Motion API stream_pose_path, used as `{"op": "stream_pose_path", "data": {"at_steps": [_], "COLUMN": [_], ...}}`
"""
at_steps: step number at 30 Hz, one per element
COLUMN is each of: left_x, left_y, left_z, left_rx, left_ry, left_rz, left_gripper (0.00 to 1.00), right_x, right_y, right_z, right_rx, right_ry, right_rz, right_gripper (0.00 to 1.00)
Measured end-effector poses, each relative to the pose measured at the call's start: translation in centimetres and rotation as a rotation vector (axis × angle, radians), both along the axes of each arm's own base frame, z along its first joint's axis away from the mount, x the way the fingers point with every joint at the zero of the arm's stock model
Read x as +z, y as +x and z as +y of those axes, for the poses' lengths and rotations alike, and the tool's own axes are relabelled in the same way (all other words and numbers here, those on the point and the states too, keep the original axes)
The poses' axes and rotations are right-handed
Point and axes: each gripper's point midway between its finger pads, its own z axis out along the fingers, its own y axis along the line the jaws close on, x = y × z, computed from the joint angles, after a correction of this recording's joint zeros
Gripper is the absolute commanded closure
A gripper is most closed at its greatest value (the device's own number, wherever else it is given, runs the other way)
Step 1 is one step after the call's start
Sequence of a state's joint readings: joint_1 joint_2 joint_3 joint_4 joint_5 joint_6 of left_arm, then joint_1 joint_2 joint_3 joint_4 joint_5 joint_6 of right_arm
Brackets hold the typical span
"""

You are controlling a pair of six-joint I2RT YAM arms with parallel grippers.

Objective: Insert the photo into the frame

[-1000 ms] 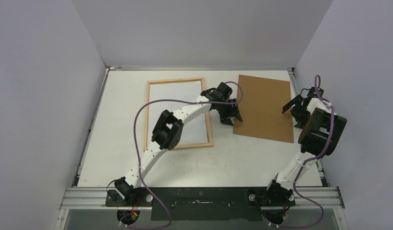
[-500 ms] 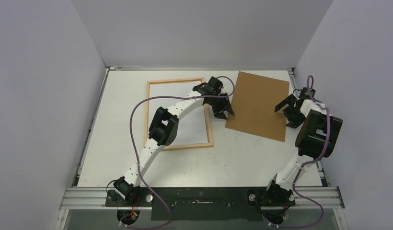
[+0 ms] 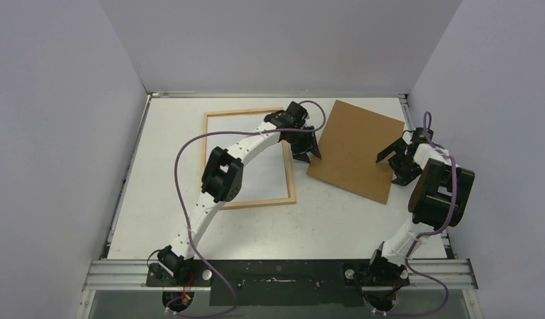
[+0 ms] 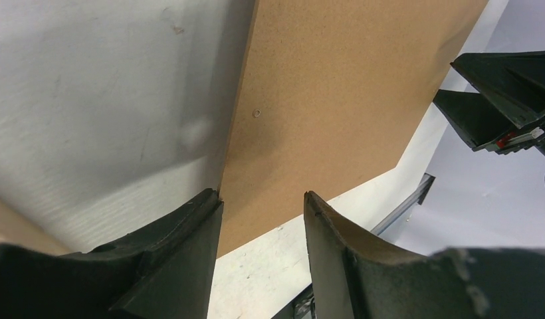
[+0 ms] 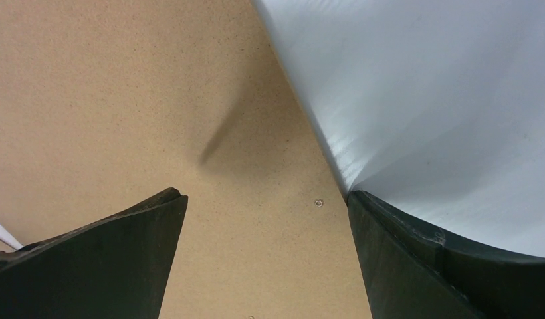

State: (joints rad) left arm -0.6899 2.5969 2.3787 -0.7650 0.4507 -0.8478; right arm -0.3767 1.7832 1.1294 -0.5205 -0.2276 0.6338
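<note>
The light-wood frame (image 3: 256, 202) lies flat left of the table's middle, with only plain white showing inside its rails. The photo's printed scene shows in no view. A brown backing board (image 3: 353, 149) lies askew to the frame's right. My left gripper (image 3: 306, 151) sits low at the board's left edge, jaws apart, with the board's near corner (image 4: 256, 219) between the fingers and nothing gripped. My right gripper (image 3: 393, 161) stands wide open over the board's right edge. Its wrist view shows the board (image 5: 123, 100) filling the gap between its fingers.
White walls close in the table on the left, back and right. The right gripper (image 4: 502, 100) appears across the board in the left wrist view. A metal rail (image 3: 283, 272) carrying both arm bases runs along the near edge.
The backing board has turned clockwise and its near end has slid toward the frame. My left gripper moved back and left with that edge. My right gripper moved left over the board.
</note>
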Motion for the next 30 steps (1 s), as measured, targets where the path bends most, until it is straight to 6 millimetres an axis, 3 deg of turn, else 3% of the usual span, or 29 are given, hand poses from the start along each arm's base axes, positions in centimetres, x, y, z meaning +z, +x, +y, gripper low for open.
{"op": "stream_pose_path", "data": {"at_steps": [9,21,30], "left_x": [1.3,1.6,1.9], "left_y": [-1.1,-0.9,-0.3], "left_z": [2.7,9.4,11.2], "left_rx": [-0.001,0.070,0.077], "left_ry": [0.094,0.206,0.173], "left_rz": [-0.038,-0.044,-0.039], "left_gripper": [0.54,0.54,0.53], "right_x": [-0.1,-0.1,-0.1], "right_y": [-0.8,-0.6,-0.8], "right_z": [2.9,9.8,11.3], "right_rx": [0.052,0.136,0.131], "right_ry": [0.022,0.051,0.086], "right_rz": [0.021,0.035,0.041], "right_gripper": [0.07,0.07,0.08]}}
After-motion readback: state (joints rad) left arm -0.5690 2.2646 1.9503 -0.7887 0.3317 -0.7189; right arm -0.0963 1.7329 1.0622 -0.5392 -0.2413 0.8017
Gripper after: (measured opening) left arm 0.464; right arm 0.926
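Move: The board's left edge is at the left hand's fingertips; the board's middle lies about 17 cm to the right and 4 ahead, a couple of centimetres lower. This hand heads for the frame, whose middle is some 24 cm to its left, level with it fore and aft and about 3 cm lower; the frame's right rail is only 8 cm left. From the right hand, the frame's middle is roughly 52 cm left and 4 ahead, and the board's middle 11 left and 7 ahead, both about 1 cm lower. With its outer finger still against the board's right edge, the right hand pushes the board about 11 cm left towards the frame, staying level and turning slightly counter-clockwise. The left hand keeps a finger at the board's left edge and goes left with it by the same amount, rising some 2 cm early and tilting about 10 degrees as it brings that edge over the frame's right rail; neither gripper opens or closes. ##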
